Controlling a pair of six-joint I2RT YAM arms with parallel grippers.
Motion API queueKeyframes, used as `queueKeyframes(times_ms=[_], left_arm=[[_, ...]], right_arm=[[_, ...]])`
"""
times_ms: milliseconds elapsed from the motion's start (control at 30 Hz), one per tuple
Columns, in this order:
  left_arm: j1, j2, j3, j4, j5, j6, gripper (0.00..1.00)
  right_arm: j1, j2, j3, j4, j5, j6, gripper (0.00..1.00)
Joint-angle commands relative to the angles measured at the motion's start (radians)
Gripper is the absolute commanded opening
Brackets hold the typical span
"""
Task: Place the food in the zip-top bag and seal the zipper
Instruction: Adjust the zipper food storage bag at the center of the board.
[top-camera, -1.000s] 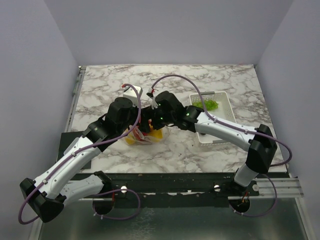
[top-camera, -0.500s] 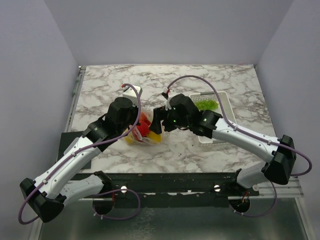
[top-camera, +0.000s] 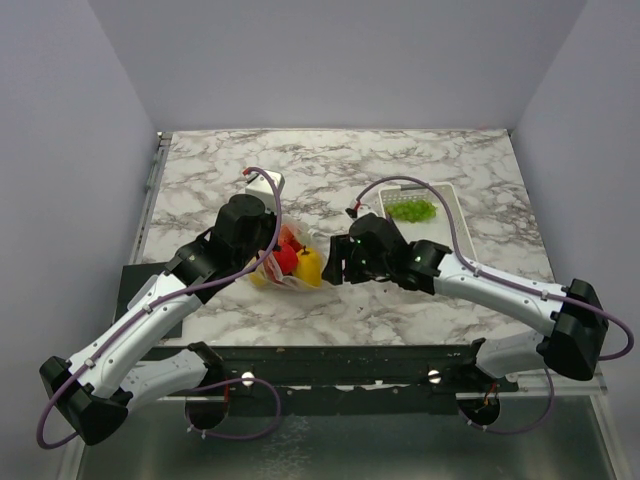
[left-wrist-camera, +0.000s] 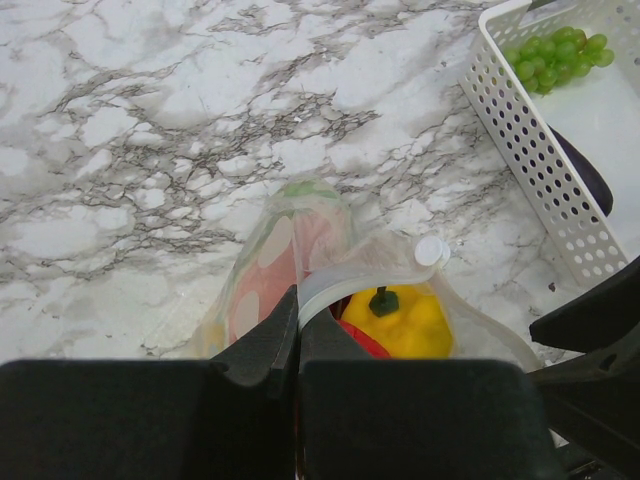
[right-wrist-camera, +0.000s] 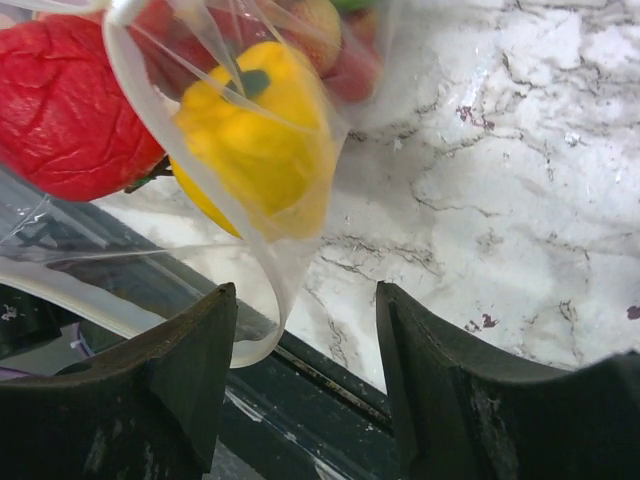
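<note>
The zip-top bag (top-camera: 288, 266) hangs at the table's middle, held up at its mouth. My left gripper (left-wrist-camera: 297, 312) is shut on the zipper (left-wrist-camera: 360, 278), the whitish strip along the mouth. Inside the bag lie food pieces: a yellow one (left-wrist-camera: 405, 322), a red one (right-wrist-camera: 70, 110) and a pink-red slice (left-wrist-camera: 290, 250). My right gripper (right-wrist-camera: 305, 345) stands open just right of the bag (right-wrist-camera: 255, 335). A loop of the bag's edge hangs between its fingers, unclamped. Green grapes (top-camera: 412, 210) lie in the white basket (top-camera: 455, 200).
The white perforated basket (left-wrist-camera: 530, 150) stands right of the bag and holds the grapes (left-wrist-camera: 555, 55) and a dark purple piece (left-wrist-camera: 588, 178). The table's dark front edge (right-wrist-camera: 330, 400) runs just below my right gripper. My right arm (top-camera: 480, 280) crosses the basket's near part.
My right gripper has drawn back from the bag's mouth toward the right and the near side, its jaws narrowing a little. My left gripper still holds the bag.
</note>
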Motion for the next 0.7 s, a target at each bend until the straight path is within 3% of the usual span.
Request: queueKeyframes(times_ms=[0, 100, 267, 367, 467, 667], left_arm=[[-0.001, -0.010, 0.000, 0.045, -0.007, -0.007, 0.00], [-0.001, -0.011, 0.001, 0.045, -0.007, -0.008, 0.00], [-0.001, -0.011, 0.003, 0.045, -0.004, -0.008, 0.00], [-0.001, -0.014, 0.001, 0.045, -0.009, -0.007, 0.00], [-0.002, -0.017, 0.002, 0.045, -0.020, -0.007, 0.00], [-0.002, -0.028, 0.022, 0.005, -0.004, -0.025, 0.06]], right_arm=[[0.008, 0.004, -0.022, 0.058, 0.004, 0.074, 0.61], [0.007, 0.022, -0.023, 0.082, -0.004, 0.089, 0.56], [0.007, 0.061, 0.012, 0.091, 0.024, 0.081, 0.39], [0.007, 0.092, 0.054, 0.083, 0.027, 0.067, 0.23], [0.007, 0.107, 0.095, 0.063, 0.037, 0.049, 0.01], [0.007, 0.071, 0.198, 0.020, 0.075, -0.039, 0.01]])
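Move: The bag's loose right-hand rim hangs almost between the right hand's open fingers, about 2 cm left, 1 cm ahead and 1 cm below. Inside the bag, the yellow pepper lies some 6 cm left and 1 cm ahead of that hand, the red fruit 10 cm left and 2 cm ahead, both about 5 cm lower. The white basket's middle is about 20 cm to its right, 6 cm ahead, 8 cm lower. From the left hand, that loose rim is roughly 11 cm right, 2 cm back and 8 cm below. The bag's loose rim is pinched by the right hand: its half-open fingers sink about a centimetre, ease left and forward to bring the rim between the pads, then shut fully on it. Keeping the grip, the hand turns upward, lifting some 2.5 cm while still drifting left and forward, about 4 cm across the table in all. The left hand stays put, still holding its side of the rim. ##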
